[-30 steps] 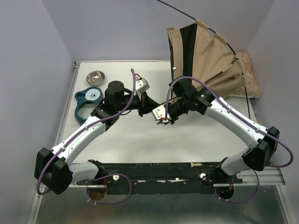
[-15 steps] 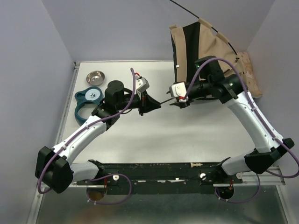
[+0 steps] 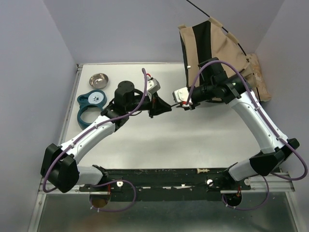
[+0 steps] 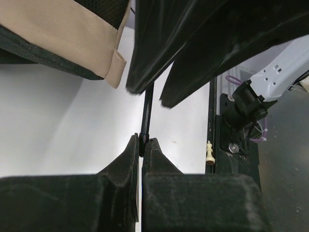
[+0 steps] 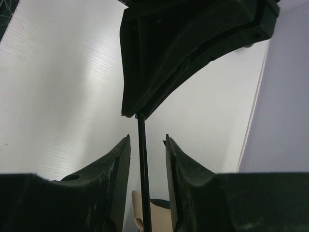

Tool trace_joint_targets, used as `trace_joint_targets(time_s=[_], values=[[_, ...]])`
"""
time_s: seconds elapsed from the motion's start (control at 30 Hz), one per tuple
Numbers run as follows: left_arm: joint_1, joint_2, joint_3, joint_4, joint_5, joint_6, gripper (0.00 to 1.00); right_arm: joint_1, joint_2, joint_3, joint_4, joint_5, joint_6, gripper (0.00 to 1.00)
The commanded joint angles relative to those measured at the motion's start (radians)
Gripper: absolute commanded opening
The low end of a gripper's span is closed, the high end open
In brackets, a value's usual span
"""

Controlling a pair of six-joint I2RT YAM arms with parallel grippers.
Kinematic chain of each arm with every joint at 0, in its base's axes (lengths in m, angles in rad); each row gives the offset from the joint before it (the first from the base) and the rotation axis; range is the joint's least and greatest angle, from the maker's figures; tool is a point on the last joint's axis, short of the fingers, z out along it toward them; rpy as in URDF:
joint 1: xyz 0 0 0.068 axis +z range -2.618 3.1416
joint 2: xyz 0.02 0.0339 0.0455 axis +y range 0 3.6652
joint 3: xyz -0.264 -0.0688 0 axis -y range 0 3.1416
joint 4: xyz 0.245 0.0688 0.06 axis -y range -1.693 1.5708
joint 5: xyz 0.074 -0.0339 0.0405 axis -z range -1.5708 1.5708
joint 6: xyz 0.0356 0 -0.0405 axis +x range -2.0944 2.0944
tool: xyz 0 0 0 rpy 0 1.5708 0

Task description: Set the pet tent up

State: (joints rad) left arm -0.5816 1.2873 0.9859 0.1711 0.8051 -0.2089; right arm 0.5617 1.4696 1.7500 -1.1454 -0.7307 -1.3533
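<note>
The pet tent (image 3: 217,46), tan fabric with a black panel and thin black poles, stands tilted at the back right. A thin black pole (image 3: 173,105) runs between my two grippers. My left gripper (image 3: 163,105) is shut on the end of that pole (image 4: 143,140); tan tent fabric (image 4: 58,29) hangs above it in the left wrist view. My right gripper (image 3: 181,103) faces the left one. Its jaws are open, with the pole (image 5: 143,169) passing between them and touching neither finger. The label patch and pom-pom ball are out of view.
A steel bowl (image 3: 98,79) and a teal ring toy (image 3: 89,104) lie at the back left. A pink patterned cushion (image 3: 257,77) leans behind the tent at the right wall. A white chess piece (image 3: 202,170) lies on the front rail.
My right gripper has risen and swung back and right to face the left gripper. My left gripper moved a little right. The tent shifted slightly up and right.
</note>
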Motion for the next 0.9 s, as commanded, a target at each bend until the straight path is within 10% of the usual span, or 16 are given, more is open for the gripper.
trace_joint_targets(time_s=[0.0,0.27,0.4,0.43,0.5,0.57,0.87], values=[[-0.023,0.032,0.060,0.064,-0.015,-0.006,0.00,0.004,0.011,-0.009,-0.022,0.024,-0.036,0.41],[-0.032,0.047,0.088,0.045,-0.014,0.006,0.00,0.006,0.005,-0.061,0.027,0.044,-0.032,0.25],[-0.035,0.044,0.086,0.041,-0.009,0.008,0.00,0.006,-0.012,-0.083,0.059,0.042,-0.015,0.01],[-0.034,0.038,0.077,0.042,0.000,0.011,0.06,0.006,-0.017,-0.083,0.064,0.039,-0.007,0.01],[-0.005,-0.006,0.007,0.114,0.006,-0.016,0.61,0.003,-0.029,-0.084,0.076,0.036,0.003,0.01],[0.044,-0.104,-0.123,0.224,-0.020,-0.027,0.93,0.000,-0.046,-0.087,0.093,0.019,0.020,0.01],[-0.033,-0.266,-0.527,0.591,-0.234,0.387,0.99,-0.005,-0.040,-0.032,0.070,-0.001,0.052,0.01]])
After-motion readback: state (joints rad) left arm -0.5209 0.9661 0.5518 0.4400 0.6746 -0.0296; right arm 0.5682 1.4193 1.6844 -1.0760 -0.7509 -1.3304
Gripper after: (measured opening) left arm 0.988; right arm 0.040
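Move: My left hand already grips the tip of the tent pole, and my right hand's half-open fingers straddle that pole, which runs about 1 cm below their middle. The right fingers are roughly 4 cm to the left hand's right, 1 cm ahead and 2 cm up. From my right hand the tent's middle lies about 16 cm ahead, 17 cm right and 3 cm lower; the blue feeder stands about 6 cm ahead, 41 cm left and 26 cm down. I sink my right hand about 2.5 cm and shut its fingers on the tent pole just behind the tip, while my left hand, still pinching the tip, eases up and right about 2 cm. Then my left fingers spring wide open and back away some 7 cm left and 5 cm down, tilting up and swinging counter-clockwise about 20 degrees, as my right hand lifts some 3 cm with the pole. ##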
